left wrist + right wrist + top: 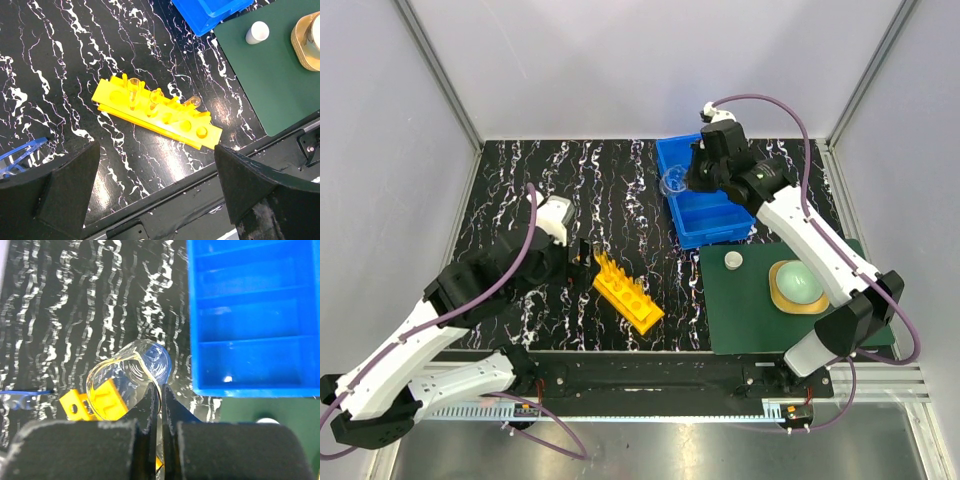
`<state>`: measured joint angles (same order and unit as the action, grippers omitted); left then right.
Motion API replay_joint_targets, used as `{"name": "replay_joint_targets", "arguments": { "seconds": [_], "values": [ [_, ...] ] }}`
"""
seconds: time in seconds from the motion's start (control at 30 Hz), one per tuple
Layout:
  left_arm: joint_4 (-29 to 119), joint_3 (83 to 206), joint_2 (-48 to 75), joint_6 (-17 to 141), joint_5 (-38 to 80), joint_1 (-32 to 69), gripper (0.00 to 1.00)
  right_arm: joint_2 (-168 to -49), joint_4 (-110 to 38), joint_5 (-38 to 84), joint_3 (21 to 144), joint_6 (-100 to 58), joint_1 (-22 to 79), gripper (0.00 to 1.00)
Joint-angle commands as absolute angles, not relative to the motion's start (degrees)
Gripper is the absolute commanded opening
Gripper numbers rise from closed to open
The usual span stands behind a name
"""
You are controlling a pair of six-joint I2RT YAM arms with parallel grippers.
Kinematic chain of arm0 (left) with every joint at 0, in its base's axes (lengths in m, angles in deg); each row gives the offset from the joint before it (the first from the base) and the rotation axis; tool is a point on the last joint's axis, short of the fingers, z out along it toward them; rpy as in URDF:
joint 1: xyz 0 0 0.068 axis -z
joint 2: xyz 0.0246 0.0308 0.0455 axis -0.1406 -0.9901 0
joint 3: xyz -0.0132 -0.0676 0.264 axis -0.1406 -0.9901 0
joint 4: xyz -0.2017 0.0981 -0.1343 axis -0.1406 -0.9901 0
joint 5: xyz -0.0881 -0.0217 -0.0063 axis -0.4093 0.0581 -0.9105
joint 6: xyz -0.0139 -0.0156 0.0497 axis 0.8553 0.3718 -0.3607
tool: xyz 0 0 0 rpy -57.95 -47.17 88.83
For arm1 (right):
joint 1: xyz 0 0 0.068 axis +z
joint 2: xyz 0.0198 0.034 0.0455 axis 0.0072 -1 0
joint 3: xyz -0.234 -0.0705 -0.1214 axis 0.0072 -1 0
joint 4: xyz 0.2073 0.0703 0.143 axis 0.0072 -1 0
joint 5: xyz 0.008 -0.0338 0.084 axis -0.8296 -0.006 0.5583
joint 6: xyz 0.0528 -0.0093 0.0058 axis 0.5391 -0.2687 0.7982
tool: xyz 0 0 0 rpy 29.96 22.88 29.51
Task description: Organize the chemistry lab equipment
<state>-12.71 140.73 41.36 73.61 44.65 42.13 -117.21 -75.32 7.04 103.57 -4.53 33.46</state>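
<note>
My right gripper [161, 391] is shut on the rim wall of a clear glass beaker [129, 375], which hangs tilted in the air just left of the blue divided bin [250, 315]. In the top view that beaker [673, 182] sits at the bin's [712, 215] left edge, under the right gripper [692, 178]. The yellow rack [155, 114] lies on the black marbled table with three small glass tubes [155, 98] standing in its holes. My left gripper [157, 200] is open above the table's near edge, beside the rack [628, 292], with nothing between its fingers. A small white round piece [733, 261] rests on the mat.
The dark green mat [760, 315] covers the near right, carrying a pale green dome [797, 284] on a tan disc. A thin blue object [22, 153] lies on the table left of the rack. A black rail runs along the table's near edge.
</note>
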Motion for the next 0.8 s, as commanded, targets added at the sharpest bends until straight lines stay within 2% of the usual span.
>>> {"name": "replay_joint_targets", "arguments": {
  "seconds": [0.0, 0.43, 0.77],
  "values": [
    [-11.0, 143.5, 42.3, 73.9, 45.8, 41.9, 0.99, -115.3, -77.9, 3.3, 100.9, -5.9, 31.6, 0.0],
    [-11.0, 143.3, 42.7, 73.9, 45.3, 41.9, 0.99, -112.9, -77.7, 2.0, 90.6, -6.7, 27.8, 0.0],
    [-11.0, 142.6, 42.8, 74.1, 45.1, 41.9, 0.99, -117.8, -74.8, 6.2, 89.6, -7.1, 23.4, 0.0]
  ]
}}
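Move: The right hand holds the glass beaker by its wall, over the blue box's left edge. The box's near compartment lies about 5 cm ahead, 7 cm to the right and some 25 cm below. The white cup is roughly 12 cm right, 3 cm back and 25 cm down; the yellow rack is 13 cm left and 12 cm back, at similar depth. From the idle left hand, that compartment is about 25 cm ahead, 29 cm right and 24 cm down. Keeping the glass beaker pinched by its wall, the right hand sinks about 10 cm while carrying the beaker some 9 cm to the right, in from the box's left edge and down towards its near compartment. The descent slows towards the end while the sideways travel goes on, and the wrist tips the fingers about 15 degrees further down with a slight clockwise turn, the fingers staying shut. ##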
